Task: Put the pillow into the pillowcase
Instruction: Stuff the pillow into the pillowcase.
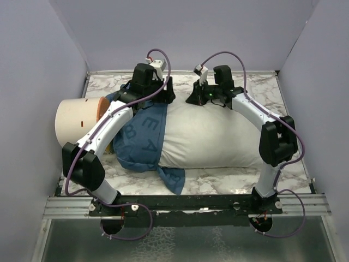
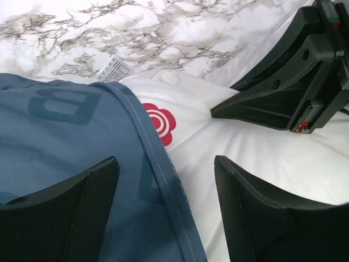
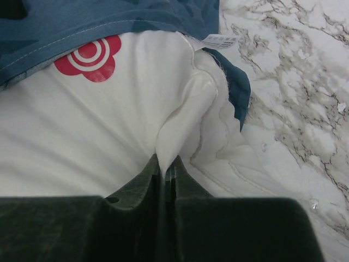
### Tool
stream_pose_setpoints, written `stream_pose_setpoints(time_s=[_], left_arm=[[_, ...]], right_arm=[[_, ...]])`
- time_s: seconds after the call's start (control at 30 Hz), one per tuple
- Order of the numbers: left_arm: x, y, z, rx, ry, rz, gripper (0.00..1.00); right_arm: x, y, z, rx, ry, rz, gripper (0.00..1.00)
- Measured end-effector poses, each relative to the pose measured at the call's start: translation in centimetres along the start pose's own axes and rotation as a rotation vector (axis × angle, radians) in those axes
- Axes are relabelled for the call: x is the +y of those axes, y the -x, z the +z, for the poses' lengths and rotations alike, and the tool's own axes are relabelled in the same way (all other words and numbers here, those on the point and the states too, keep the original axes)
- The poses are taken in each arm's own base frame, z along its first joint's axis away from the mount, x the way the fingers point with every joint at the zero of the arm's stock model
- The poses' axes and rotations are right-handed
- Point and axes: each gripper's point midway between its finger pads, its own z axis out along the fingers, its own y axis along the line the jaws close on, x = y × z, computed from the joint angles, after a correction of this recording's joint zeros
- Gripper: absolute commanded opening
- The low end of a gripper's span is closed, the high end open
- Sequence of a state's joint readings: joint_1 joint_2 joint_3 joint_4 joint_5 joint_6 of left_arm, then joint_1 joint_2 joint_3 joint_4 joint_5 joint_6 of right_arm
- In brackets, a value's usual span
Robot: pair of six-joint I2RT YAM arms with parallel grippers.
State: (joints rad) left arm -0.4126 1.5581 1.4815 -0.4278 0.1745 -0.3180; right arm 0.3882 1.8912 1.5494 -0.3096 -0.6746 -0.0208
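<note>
The white pillow (image 1: 218,139) lies across the marble table, its left end inside the blue pillowcase (image 1: 143,139). My left gripper (image 2: 164,164) hovers open over the pillowcase's stitched hem (image 2: 163,180), one finger above the blue cloth (image 2: 65,136), the other above bare pillow (image 2: 245,158). A red round logo (image 2: 159,123) shows just past the hem. At the pillow's far edge my right gripper (image 3: 168,166) is shut on a pinched fold of white pillow fabric (image 3: 180,120). The right wrist view also has the logo (image 3: 90,57) and the blue pillowcase edge (image 3: 109,22).
A beige cylinder (image 1: 76,120) lies at the left, against the pillowcase and under my left arm. Grey walls close in the marble table (image 1: 262,87) on three sides. A metal rail (image 1: 185,204) runs along the near edge. A white care label (image 3: 218,39) sticks out at the pillow's corner.
</note>
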Motion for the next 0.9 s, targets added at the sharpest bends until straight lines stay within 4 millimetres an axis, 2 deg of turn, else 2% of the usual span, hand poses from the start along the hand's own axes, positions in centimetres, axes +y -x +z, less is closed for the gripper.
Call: stream_pose_setpoints(time_s=[0.03,0.1,0.23,0.27,0.33,0.4,0.53,0.67,0.77,0.9], left_arm=[[-0.3,-0.2,0.2,0.007,0.014,0.016,0.70],[-0.5,-0.7,0.8,0.024,0.048,0.052,0.60],[0.2,-1.7,1.8,0.073,0.144,0.119,0.47],[0.5,-1.8,2.1,0.082,0.166,0.134,0.39],[1.3,-1.8,2.6,0.102,0.211,0.157,0.16],[1.9,-1.7,3.0,0.117,0.242,0.174,0.02],[1.9,-1.7,3.5,0.148,0.268,0.203,0.00],[0.8,-0.5,3.6,0.148,0.255,0.220,0.00],[-1.4,1.6,3.4,0.117,0.176,0.209,0.00],[-5.5,5.7,3.0,0.024,0.020,0.164,0.00]], right_arm=[[0.0,-0.1,0.1,-0.011,0.000,0.002,0.01],[0.0,0.0,0.1,-0.035,-0.001,0.005,0.01],[0.2,0.1,0.0,-0.081,-0.003,0.010,0.01],[0.3,0.2,-0.1,-0.090,-0.003,0.011,0.01],[0.4,0.3,-0.2,-0.105,-0.004,0.013,0.01],[0.4,0.5,-0.3,-0.115,-0.004,0.014,0.01],[0.4,0.7,-0.3,-0.124,-0.010,0.016,0.01],[0.3,1.0,-0.5,-0.132,-0.020,0.021,0.01],[0.1,1.6,-0.7,-0.143,-0.039,0.025,0.01],[-0.8,5.2,-2.3,-0.192,-0.085,0.030,0.01]])
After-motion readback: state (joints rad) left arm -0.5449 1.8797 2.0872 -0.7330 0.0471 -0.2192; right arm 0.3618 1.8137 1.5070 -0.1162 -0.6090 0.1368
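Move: The open left hand hangs just over the pillowcase's hem: the stretch to grip is some 2 cm ahead, neither left nor right, and about 5 cm below. The red logo on the pillow lies about 5 cm ahead of this hand and 2 cm to its right, the white tag about 10 cm straight ahead. The right hand already pinches the pillow some 9 cm to the left hand's right and 1 cm back; that hem stretch is about 9 cm to the right hand's left, 1 cm ahead and slightly higher. The left hand sinks about 4 cm and eases a little forward onto the hem, rolling some 20 degrees so that its left side rises, and shuts its fingers to pinch the cloth; it then lifts by roughly 9 cm while swinging right across the pillow, the roll mostly coming back out. The right hand keeps its pinch on the pillow and stays nearly still through the grasp, then rises about 5 cm with a smaller shift forward, carrying the pinched edge up beside the lifted hem. ##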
